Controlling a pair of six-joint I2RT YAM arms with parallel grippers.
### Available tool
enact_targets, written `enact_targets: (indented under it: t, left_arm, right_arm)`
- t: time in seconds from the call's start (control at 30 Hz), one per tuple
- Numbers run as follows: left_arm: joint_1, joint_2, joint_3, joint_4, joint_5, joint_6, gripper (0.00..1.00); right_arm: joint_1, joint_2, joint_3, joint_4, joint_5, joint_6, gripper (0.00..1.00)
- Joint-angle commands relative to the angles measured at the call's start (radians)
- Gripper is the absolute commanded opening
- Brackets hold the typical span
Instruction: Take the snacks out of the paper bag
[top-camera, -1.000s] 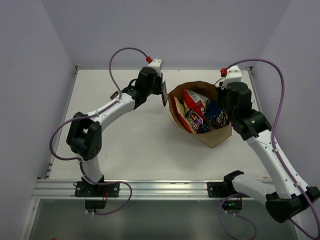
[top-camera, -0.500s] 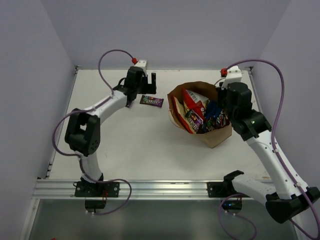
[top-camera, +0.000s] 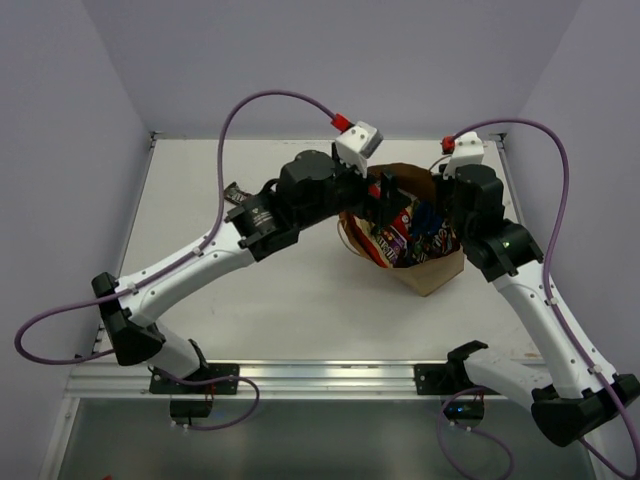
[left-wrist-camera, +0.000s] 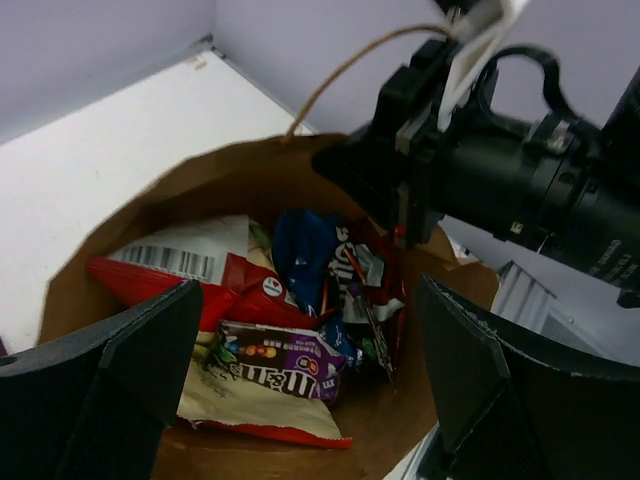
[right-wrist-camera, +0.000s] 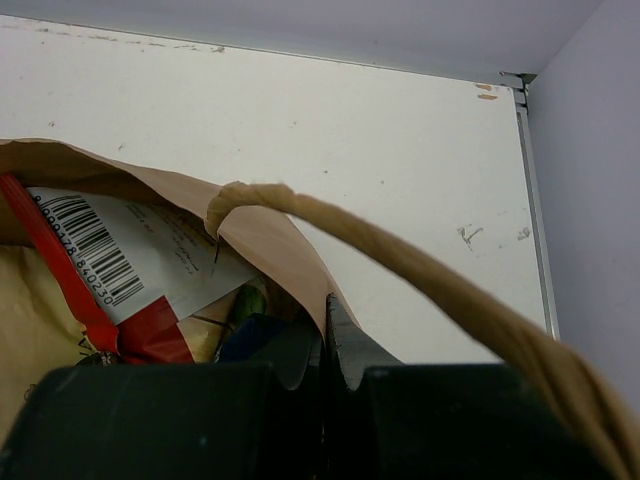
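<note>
The paper bag (top-camera: 432, 270) stands open at the right of the table, its brown inner wall (left-wrist-camera: 230, 180) showing in the left wrist view. The snacks lie inside: a purple M&M's packet (left-wrist-camera: 285, 365), a red chip bag (left-wrist-camera: 200, 290), a blue packet (left-wrist-camera: 305, 250) and a cream-and-orange bag (left-wrist-camera: 250, 420). My left gripper (top-camera: 386, 205) hovers over the bag's mouth, open and empty (left-wrist-camera: 300, 400). My right gripper (top-camera: 444, 192) is shut on the bag's far rim (right-wrist-camera: 327, 320), under the twisted handle (right-wrist-camera: 450, 290). A white-and-red bag with a barcode (right-wrist-camera: 110, 250) lies just inside.
The white table (top-camera: 200, 180) is walled at the back and on both sides. An aluminium rail (top-camera: 300, 378) runs along its near edge. The left arm (top-camera: 220, 260) stretches diagonally across the table's middle, with its purple cable (top-camera: 262, 98) arching above.
My left gripper opened and let a purple candy bar fall on the table left of the bag. It then swung right over the bag's mouth. The right gripper kept its hold.
</note>
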Motion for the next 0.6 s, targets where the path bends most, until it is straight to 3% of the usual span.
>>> enact_targets:
  t: [0.0, 0.43, 0.47, 0.57]
  left_arm:
    - [-0.045, 0.079, 0.037, -0.105, -0.014, -0.017, 0.93]
    - [-0.141, 0.260, 0.131, -0.148, -0.014, -0.023, 0.77]
    - [-0.145, 0.266, 0.131, -0.148, -0.009, -0.023, 0.74]
    - [-0.148, 0.277, 0.132, -0.156, -0.035, -0.028, 0.49]
  right_arm:
    - [0.000, -0.025, -0.002, 0.041, 0.025, -0.010, 0.00]
    - [0.000, -0.037, -0.013, 0.038, 0.028, -0.010, 0.00]
    - [0.000, -0.039, -0.014, 0.038, 0.026, -0.010, 0.00]
    - [0.002, -0.042, -0.016, 0.040, 0.030, -0.010, 0.00]
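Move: The upright purple bar sticks up in the paper bag about 8 cm to the left hand's right, 3 cm back and some 15 cm below it. The flat purple bar is 1 cm ahead and 2 cm right, the red-white packet 5 cm ahead and 3 cm right, the blue packet 4 cm ahead and 9 cm right, all 17 to 19 cm down. From the right hand, the upright bar lies roughly 7 cm back, 5 cm left and 8 cm below. The right hand keeps its pinch on the bag's rim and stays put, while the left fingers close from nearly wide open to about half around the upright purple bar; whether they touch it yet can't be seen. To get there the left hand drops some 13 cm into the bag, also going 7 cm right and slightly back, its fingertips tipping about 20 degrees farther down. ##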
